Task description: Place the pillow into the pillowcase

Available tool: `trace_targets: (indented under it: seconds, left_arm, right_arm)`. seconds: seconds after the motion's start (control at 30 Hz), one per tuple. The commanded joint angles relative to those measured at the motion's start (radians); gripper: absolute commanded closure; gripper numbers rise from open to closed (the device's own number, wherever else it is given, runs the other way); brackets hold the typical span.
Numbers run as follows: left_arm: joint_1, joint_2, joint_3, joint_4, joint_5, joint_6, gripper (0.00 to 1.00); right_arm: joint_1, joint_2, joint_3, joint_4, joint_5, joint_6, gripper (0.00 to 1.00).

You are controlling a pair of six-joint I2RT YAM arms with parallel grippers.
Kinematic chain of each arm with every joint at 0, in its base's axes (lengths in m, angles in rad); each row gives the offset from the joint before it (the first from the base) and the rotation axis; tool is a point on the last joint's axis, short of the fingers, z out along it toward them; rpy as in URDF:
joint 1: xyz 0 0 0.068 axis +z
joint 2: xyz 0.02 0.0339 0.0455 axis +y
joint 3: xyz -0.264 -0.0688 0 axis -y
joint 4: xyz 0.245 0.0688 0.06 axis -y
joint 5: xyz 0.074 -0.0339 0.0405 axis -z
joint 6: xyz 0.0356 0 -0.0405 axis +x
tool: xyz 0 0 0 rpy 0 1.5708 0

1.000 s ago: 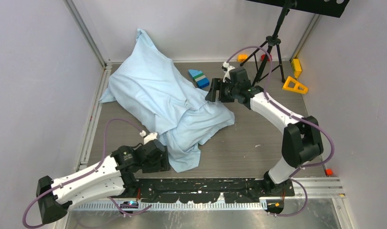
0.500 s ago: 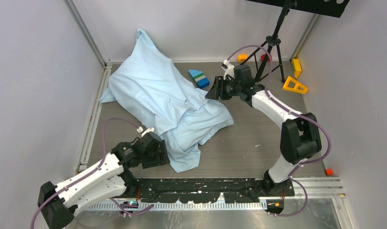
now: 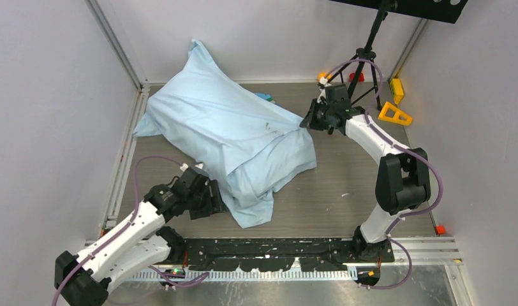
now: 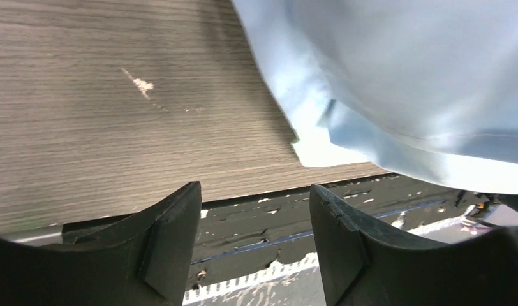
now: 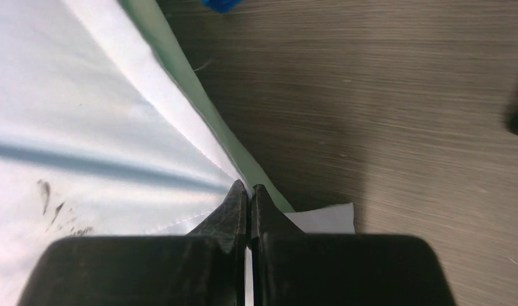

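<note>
The light-blue pillowcase (image 3: 231, 134) lies wrinkled across the left half of the table, draped over a plump bulk. The pillow itself is not in view. My right gripper (image 3: 305, 121) is shut on the pillowcase's right edge and holds it stretched out to the right. In the right wrist view the gripper (image 5: 249, 188) pinches where the pale-blue face (image 5: 103, 127) and the mint-green face (image 5: 199, 108) meet. My left gripper (image 3: 218, 203) stands open just left of the cloth's near corner. In the left wrist view, the left gripper (image 4: 255, 191) holds nothing and the pillowcase (image 4: 397, 76) hangs above and to the right.
A blue-green toy block (image 3: 266, 97) peeks out behind the cloth. A yellow triangle (image 3: 395, 113), a yellow block (image 3: 397, 89) and a camera tripod (image 3: 365, 64) stand at the back right. Walls close in on both sides. The black mounting rail (image 3: 275, 248) runs along the near edge.
My right gripper closed on the pillowcase's right edge and drew it back and right, over most of the toy blocks. My left arm edged forward along the cloth's near corner.
</note>
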Motion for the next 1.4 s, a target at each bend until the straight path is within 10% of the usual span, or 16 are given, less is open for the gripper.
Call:
trace_targets:
  seconds: [0.0, 0.83, 1.0, 1.13, 1.37]
  left_arm:
    - [0.033, 0.013, -0.019, 0.161, 0.103, 0.012, 0.36]
    - [-0.07, 0.163, -0.389, 1.216, 0.154, -0.353, 0.45]
    - [-0.108, 0.232, -0.397, 1.323, 0.135, -0.39, 0.67]
    - [-0.111, 0.077, -0.274, 0.961, 0.133, -0.361, 1.0]
    - [-0.041, -0.148, 0.347, -0.182, -0.105, -0.017, 1.0]
  right_arm:
    - [-0.028, 0.019, 0.009, -0.088, 0.208, 0.022, 1.0]
    - [-0.069, 0.081, -0.002, -0.104, 0.203, 0.072, 1.0]
    - [-0.07, 0.077, 0.009, -0.104, 0.204, 0.081, 1.0]
    - [-0.077, 0.068, 0.07, -0.164, 0.262, 0.082, 1.0]
    - [-0.159, 0.085, 0.337, -0.357, 0.481, 0.087, 1.0]
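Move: Off to the left hand's right by about 11 cm, 4 cm ahead and some 2 cm lower, is the near flap of the pillowcase; its nearest corner lies about 9 cm right, 5 cm back and 8 cm down. From the right hand, which already pinches the far right edge, the flap is roughly 15 cm left, 24 cm back and 9 cm lower. The blue block is about 12 cm ahead and 11 left of the right hand, the tripod foot 9 right and 3 ahead, both some 12 cm down. Swinging right about 11 cm and forward 4, the left hand rolls some 35 degrees so its open fingers point more to the right, shuts them on the pillowcase's near flap, then lifts sharply about 11 cm, drifting back left. The right hand keeps its pinch, draws the edge right and down about 5 cm each, holds, and finally goes right again while rising and reaching forward. ##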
